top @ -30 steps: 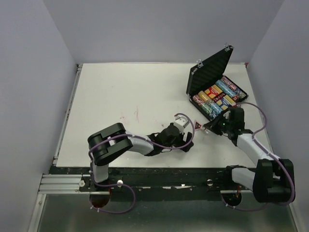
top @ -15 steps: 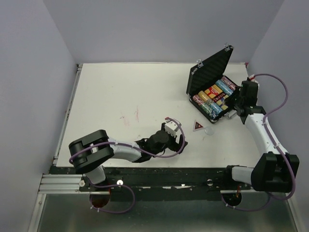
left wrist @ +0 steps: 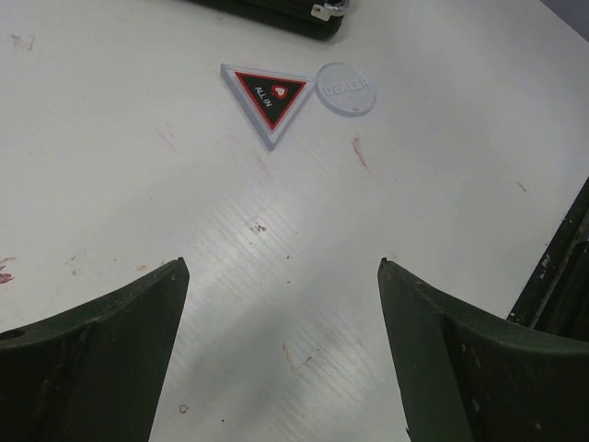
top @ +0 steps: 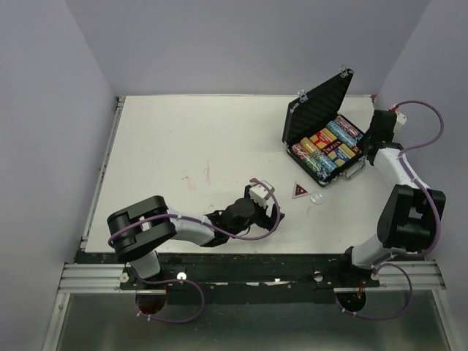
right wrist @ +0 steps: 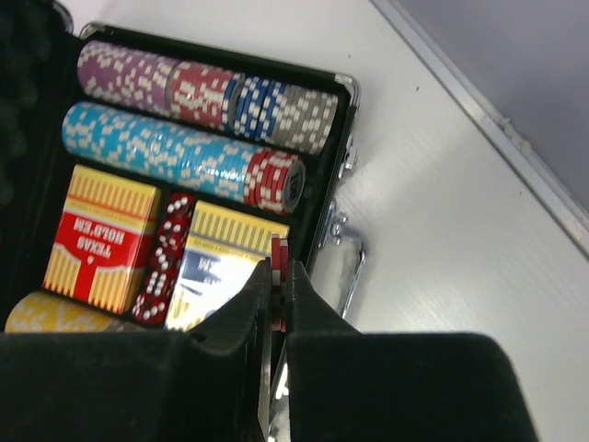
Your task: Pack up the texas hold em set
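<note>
The black case lies open at the back right with its ribbed lid raised. Inside it are multicoloured chip rows, a red card deck, a yellow one and red dice. My right gripper hovers over the case's handle-side rim, shut on a small stack of red chips. The dark triangular marker and clear disc lie on the table ahead of my left gripper. That gripper is open with nothing between its fingers and sits low over the table.
The case's silver handle sticks out toward the table's right edge, where a metal rail runs. Grey walls enclose the white table on three sides. Faint red marks stain its middle.
My right arm has swung from beside the marker up to the case's right rim, carrying the red chips. The left arm has drawn back slightly to the left, still open.
</note>
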Available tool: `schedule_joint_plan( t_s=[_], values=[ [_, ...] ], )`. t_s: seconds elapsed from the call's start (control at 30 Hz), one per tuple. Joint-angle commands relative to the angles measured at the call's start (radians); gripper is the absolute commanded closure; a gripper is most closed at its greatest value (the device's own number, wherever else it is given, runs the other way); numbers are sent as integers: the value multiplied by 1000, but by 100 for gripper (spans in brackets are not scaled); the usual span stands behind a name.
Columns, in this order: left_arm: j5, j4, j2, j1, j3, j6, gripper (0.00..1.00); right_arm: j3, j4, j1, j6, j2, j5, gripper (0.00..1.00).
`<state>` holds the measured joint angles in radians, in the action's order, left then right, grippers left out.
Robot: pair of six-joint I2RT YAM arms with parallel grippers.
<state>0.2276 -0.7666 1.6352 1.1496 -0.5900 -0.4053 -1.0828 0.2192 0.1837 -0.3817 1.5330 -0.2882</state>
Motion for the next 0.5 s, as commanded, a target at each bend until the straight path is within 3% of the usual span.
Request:
schedule_joint_plan(
  t_s=[0.0, 0.47],
  values=[
    [-13, -46, 21, -1, -5, 20, 8, -86, -58, 34, 26, 82, -39, 99],
    [-19, -26, 48, -1, -36, 19, 8, -183, -69, 42, 37, 299, -34, 99]
  ],
)
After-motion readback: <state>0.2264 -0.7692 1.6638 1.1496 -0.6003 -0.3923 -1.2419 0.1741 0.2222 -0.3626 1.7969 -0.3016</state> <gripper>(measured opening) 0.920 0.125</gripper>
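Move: The right hand already holds a red chip. It is bound for the front end of the light-blue chip roll, about 7 cm ahead, 6 cm right and 9 cm below. The near card deck lies some 6 cm straight ahead; the grey end of the outer chip roll is about 11 cm ahead and 9 cm right. The case handle is level with the hand, 5 cm right. From the left hand, the blue roll's end is about 23 cm ahead and 36 cm right. Forward and to the right at first, then mostly straight down late on, the right hand carries the pinched red chip about 5 cm across the case's front edge and some 4 cm lower, towards the red front end of the light-blue roll. The fingers keep their nearly shut grip, and the hand's attitude hardly changes. ##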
